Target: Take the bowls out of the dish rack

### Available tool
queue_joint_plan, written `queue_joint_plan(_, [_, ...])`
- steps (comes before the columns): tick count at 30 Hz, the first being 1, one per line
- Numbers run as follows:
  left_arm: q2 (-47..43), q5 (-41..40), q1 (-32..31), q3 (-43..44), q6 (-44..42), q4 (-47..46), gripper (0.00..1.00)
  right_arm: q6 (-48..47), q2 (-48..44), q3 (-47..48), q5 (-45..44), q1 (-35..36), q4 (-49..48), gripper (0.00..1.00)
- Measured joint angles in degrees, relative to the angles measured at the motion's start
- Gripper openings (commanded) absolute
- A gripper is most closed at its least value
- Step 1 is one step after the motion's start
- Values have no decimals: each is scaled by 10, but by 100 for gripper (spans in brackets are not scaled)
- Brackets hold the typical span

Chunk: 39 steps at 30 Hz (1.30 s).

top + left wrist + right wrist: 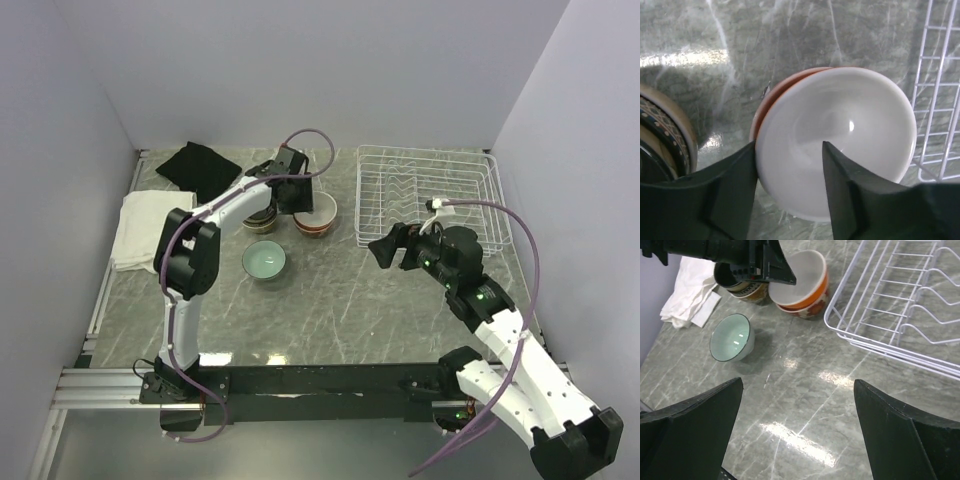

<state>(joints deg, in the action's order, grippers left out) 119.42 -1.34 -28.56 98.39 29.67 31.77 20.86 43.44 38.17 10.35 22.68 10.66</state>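
A white-lined orange bowl (316,215) (850,130) (802,275) stands on the table just left of the dish rack (430,195) (940,100) (900,305). My left gripper (300,195) (789,145) straddles its left rim, one finger outside and one inside, with the jaws apart and a gap round the rim. A patterned dark bowl (260,218) (660,135) (740,285) sits to its left, and a pale green bowl (264,260) (731,337) nearer to me. No bowl shows in the rack. My right gripper (390,248) (798,381) hangs open and empty over bare table.
A folded white cloth (140,228) (687,295) lies at the left edge and a black cloth (200,165) at the back left. Grey walls close in the table on three sides.
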Motion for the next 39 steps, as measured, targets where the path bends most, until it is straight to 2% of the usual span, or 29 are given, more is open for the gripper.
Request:
queue_joint_plan(1, [0, 1, -2, 0, 0, -1, 71, 0, -2, 0, -3, -1, 4, 100])
queue_joint_plan(7, [-17, 4, -7, 1, -2, 10, 92, -8, -23, 1, -31, -1, 44, 100])
queue_joint_plan(18, [-130, -2, -5, -5, -3, 18, 99, -28, -103, 49, -133, -1, 158, 100])
queue_joint_plan(23, [-214, -4, -5, -76, 0, 1, 99, -30, -148, 66, -200, -1, 195, 100])
queue_joint_plan(29, [-423, -59, -5, -238, 10, -26, 99, -3, -241, 64, -295, -1, 231, 100])
queue_joint_plan(32, [-568, -117, -5, -325, 26, -28, 99, 3, -284, 60, -335, -1, 245, 100])
queue_joint_plan(39, [-855, -232, -5, -458, 59, 17, 100, -1, -355, 53, -359, -1, 274, 100])
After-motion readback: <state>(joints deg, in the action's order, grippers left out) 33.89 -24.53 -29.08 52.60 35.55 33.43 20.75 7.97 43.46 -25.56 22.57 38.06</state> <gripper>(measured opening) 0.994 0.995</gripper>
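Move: The white bowl already sits nested in the orange and red bowls, its left rim between the left fingers, its middle about 4 cm to this hand's right and 2 cm below. The black bowl stack stands some 9 cm to the hand's left, level with it, and the green bowl about 12 cm back and 8 cm left. From the right hand, the white bowl is roughly 19 cm ahead, 16 cm left and 15 cm below. The white bowl's rim comes free as the left fingers spread from half open to wide; the hand climbs about 12 cm almost straight up, then swings back and left some 20 cm each way, still rising, its fingers tipping up about 40 degrees. The open, empty right hand retreats right and back from the bowls, rising a little and turning clockwise. ##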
